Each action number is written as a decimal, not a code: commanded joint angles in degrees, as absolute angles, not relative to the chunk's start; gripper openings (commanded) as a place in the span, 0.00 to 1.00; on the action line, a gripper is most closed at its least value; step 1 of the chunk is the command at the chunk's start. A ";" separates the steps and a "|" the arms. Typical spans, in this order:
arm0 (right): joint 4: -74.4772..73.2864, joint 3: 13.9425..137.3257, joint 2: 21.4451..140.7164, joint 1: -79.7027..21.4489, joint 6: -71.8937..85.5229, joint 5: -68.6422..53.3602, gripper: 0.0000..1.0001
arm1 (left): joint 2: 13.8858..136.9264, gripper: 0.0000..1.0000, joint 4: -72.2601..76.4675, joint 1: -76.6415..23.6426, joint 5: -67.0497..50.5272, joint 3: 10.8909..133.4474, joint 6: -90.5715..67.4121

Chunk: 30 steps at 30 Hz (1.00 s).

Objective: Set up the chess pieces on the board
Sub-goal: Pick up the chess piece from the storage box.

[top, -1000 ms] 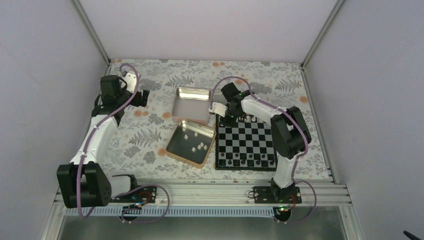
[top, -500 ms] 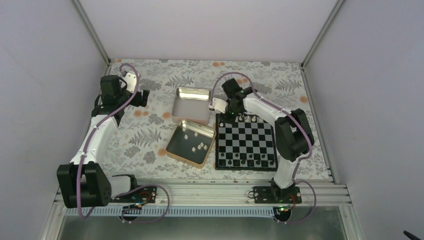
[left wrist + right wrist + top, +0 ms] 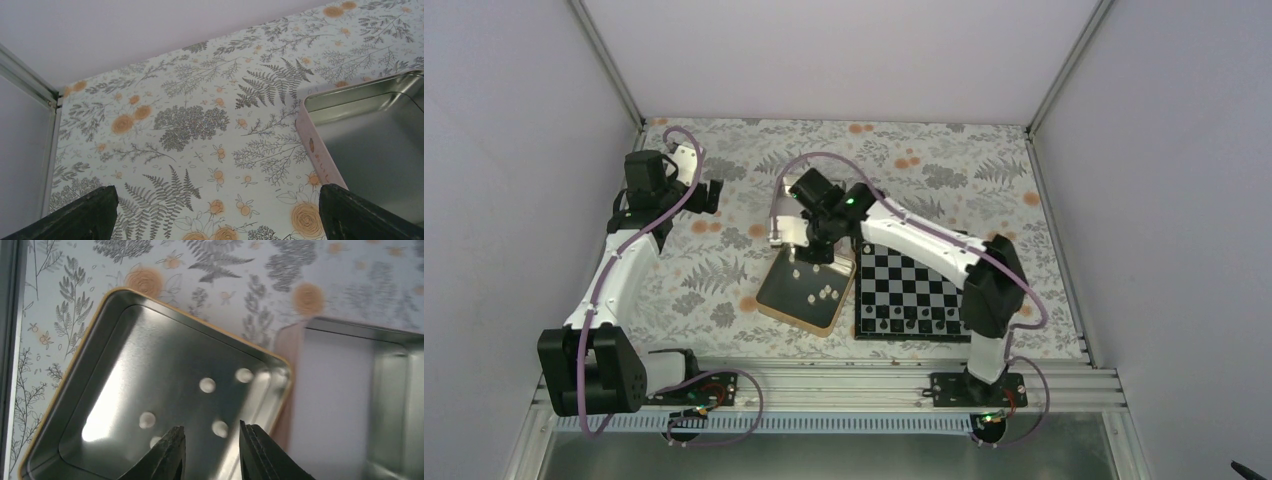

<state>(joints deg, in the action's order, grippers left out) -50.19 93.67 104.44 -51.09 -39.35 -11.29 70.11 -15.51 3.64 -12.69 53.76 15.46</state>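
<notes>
The board (image 3: pixel 916 292) lies right of centre with tiny dark pieces (image 3: pixel 912 320) along its near row; my right arm crosses its far edge. Several cream chess pieces (image 3: pixel 207 385) lie loose in a gold-rimmed tin (image 3: pixel 89 335), which the top view shows left of the board (image 3: pixel 776 305). My right gripper (image 3: pixel 212 432) hovers above this tin, open and holding nothing, with one cream piece (image 3: pixel 219 428) showing below the gap between its fingertips. My left gripper (image 3: pixel 215 215) is open wide over the flowered cloth at far left (image 3: pixel 712 196), empty.
A second shallow metal tin (image 3: pixel 784 230) with a pink wall (image 3: pixel 312 150) sits just behind the first, empty where visible, and appears at the right of the right wrist view (image 3: pixel 350 390). White walls and aluminium posts close in the table.
My right arm swung left from the board's far-left corner to above the tin of cream pieces, and its jaws went from shut to open. The left arm stayed still.
</notes>
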 commanded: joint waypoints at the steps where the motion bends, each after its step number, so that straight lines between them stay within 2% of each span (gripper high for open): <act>1: -51.04 94.65 110.88 -52.42 -39.16 -11.19 0.30 | 69.35 1.00 -15.24 3.95 -13.11 53.77 15.64; 10: -48.72 95.36 118.92 -53.03 -40.17 -11.59 0.27 | 69.34 1.00 -15.34 3.90 -13.68 53.81 15.56; 30: -46.88 98.85 125.13 -52.92 -39.98 -10.07 0.27 | 68.93 1.00 -14.91 3.91 -13.92 53.38 15.47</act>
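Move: The white chess piece I'm going for stands in the storage box, about 4 cm to the left of my right hand, 1 cm ahead and some 14 cm below. At that same depth, a second white piece stands 5 cm ahead and 4 cm left, a third 2 cm ahead and 1 cm right, and a fourth about 5 cm back, level sideways. From my left hand the wanted piece lies roughly 20 cm right, 11 cm back and 19 cm down. I plunge my right hand down into the storage box, about 13 cm in all, most of it in a quick early drop with a small shift left. As it falls I swing the fingers some 15 degrees closer to vertical. Then I ease off and creep lower, edging left and slightly forward to bring the narrowly open fingers towards the piece; I don't close them yet. ##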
